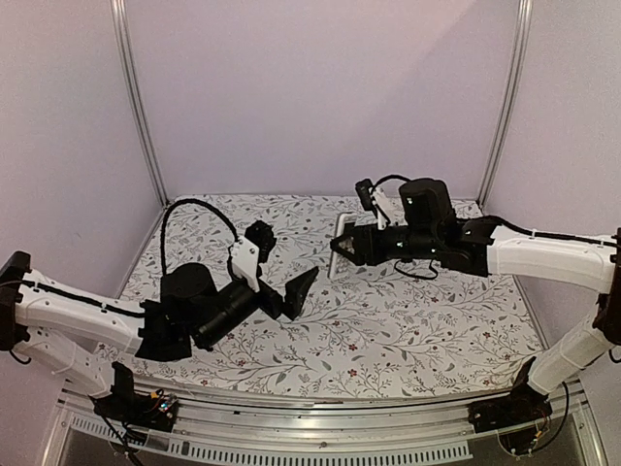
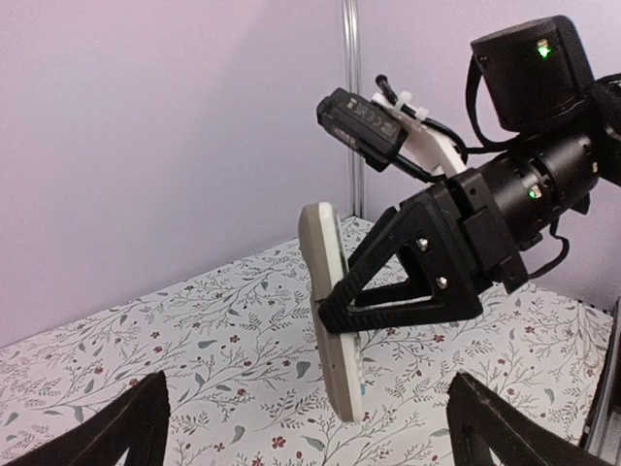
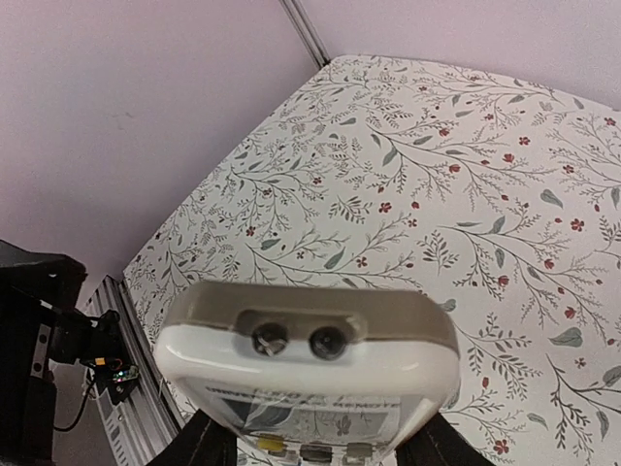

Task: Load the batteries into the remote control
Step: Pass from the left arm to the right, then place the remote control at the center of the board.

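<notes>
My right gripper (image 1: 342, 249) is shut on the remote control (image 1: 339, 245) and holds it upright in the air above the table. In the left wrist view the remote control (image 2: 328, 291) is seen edge-on, tan-grey back to the left and white face to the right, with the right gripper's black fingers (image 2: 388, 291) across its middle. The right wrist view looks down its top end (image 3: 306, 340), which has two small round windows. My left gripper (image 2: 310, 432) stands wide open just short of the remote's lower end, with nothing between its fingers. No batteries are in view.
The floral table cloth (image 1: 408, 320) lies under both arms. Lilac walls and metal frame posts (image 1: 136, 97) close in the back and sides. The table's metal front rail (image 1: 320, 442) runs along the near edge.
</notes>
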Action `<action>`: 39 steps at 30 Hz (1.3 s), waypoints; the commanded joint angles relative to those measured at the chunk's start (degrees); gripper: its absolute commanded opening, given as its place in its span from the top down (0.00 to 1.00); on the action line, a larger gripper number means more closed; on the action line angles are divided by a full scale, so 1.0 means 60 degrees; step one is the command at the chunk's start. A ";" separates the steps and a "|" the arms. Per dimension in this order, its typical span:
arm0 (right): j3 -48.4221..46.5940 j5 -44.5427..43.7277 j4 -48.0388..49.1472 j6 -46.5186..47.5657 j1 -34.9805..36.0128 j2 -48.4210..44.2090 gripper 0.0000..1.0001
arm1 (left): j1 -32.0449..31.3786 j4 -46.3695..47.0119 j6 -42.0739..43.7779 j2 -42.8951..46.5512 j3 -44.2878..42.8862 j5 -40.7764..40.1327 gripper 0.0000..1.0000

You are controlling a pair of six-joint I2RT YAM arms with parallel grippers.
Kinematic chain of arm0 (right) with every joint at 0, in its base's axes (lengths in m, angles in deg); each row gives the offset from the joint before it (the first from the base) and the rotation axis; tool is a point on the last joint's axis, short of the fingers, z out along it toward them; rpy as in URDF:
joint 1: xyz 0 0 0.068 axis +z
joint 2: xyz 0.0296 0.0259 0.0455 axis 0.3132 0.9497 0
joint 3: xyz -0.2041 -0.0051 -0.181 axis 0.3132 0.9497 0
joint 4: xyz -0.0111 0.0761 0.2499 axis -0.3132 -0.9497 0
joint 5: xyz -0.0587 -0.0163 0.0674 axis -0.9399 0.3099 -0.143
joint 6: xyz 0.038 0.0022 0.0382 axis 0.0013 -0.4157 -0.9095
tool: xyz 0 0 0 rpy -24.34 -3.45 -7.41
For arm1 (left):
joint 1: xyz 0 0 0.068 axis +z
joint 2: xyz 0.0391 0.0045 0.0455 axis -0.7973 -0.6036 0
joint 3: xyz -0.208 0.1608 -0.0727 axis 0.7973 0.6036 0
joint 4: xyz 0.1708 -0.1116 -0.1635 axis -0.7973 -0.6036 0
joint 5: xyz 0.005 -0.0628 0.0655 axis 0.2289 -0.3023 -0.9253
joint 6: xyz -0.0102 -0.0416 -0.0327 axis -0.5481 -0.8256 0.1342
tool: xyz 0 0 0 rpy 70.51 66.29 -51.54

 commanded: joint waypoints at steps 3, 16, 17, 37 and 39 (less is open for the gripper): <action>-0.1485 0.0947 -0.4955 0.0353 -0.1820 0.0536 0.79 | 0.0070 -0.0902 0.0123 0.1246 0.0632 -0.0793 0.00; -0.3671 0.0440 -0.9354 0.1702 -0.2008 0.4054 0.85 | 0.0147 -0.2194 -0.0072 0.2501 0.1100 -0.2037 0.00; -0.3682 0.0447 -0.9387 0.1695 -0.2002 0.4160 0.85 | 0.0142 -0.2201 -0.0082 0.2513 0.1128 -0.2058 0.00; -0.4129 0.0073 -0.9592 0.1851 -0.1614 0.5743 0.18 | 0.0155 -0.2428 0.0160 0.2652 0.1097 -0.2307 0.00; -0.4188 0.0117 -0.9521 0.1852 -0.1619 0.5639 0.01 | 0.0154 -0.2537 0.0146 0.2683 0.1068 -0.2333 0.00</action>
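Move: The right hand already grips the upright remote control near its middle, high over the table. The bare table spot for it lies roughly 12 cm to that hand's right, 3 cm back and 23 cm below. From the empty, open left hand, the remote control is about 9 cm ahead, 8 cm to its right and near its own height; the table spot is some 6 cm ahead, 21 cm to the right and 24 cm below. Swinging right and briefly forward, away from the left hand, the right arm then sinks about 22 cm, coming back over its forward reach while the wrist tips some 65 degrees until the fingers point straight down. It lays the remote control on the bare table and at the end opens its fingers around it. The left hand, still open and empty, draws off about 8 cm to the left. ##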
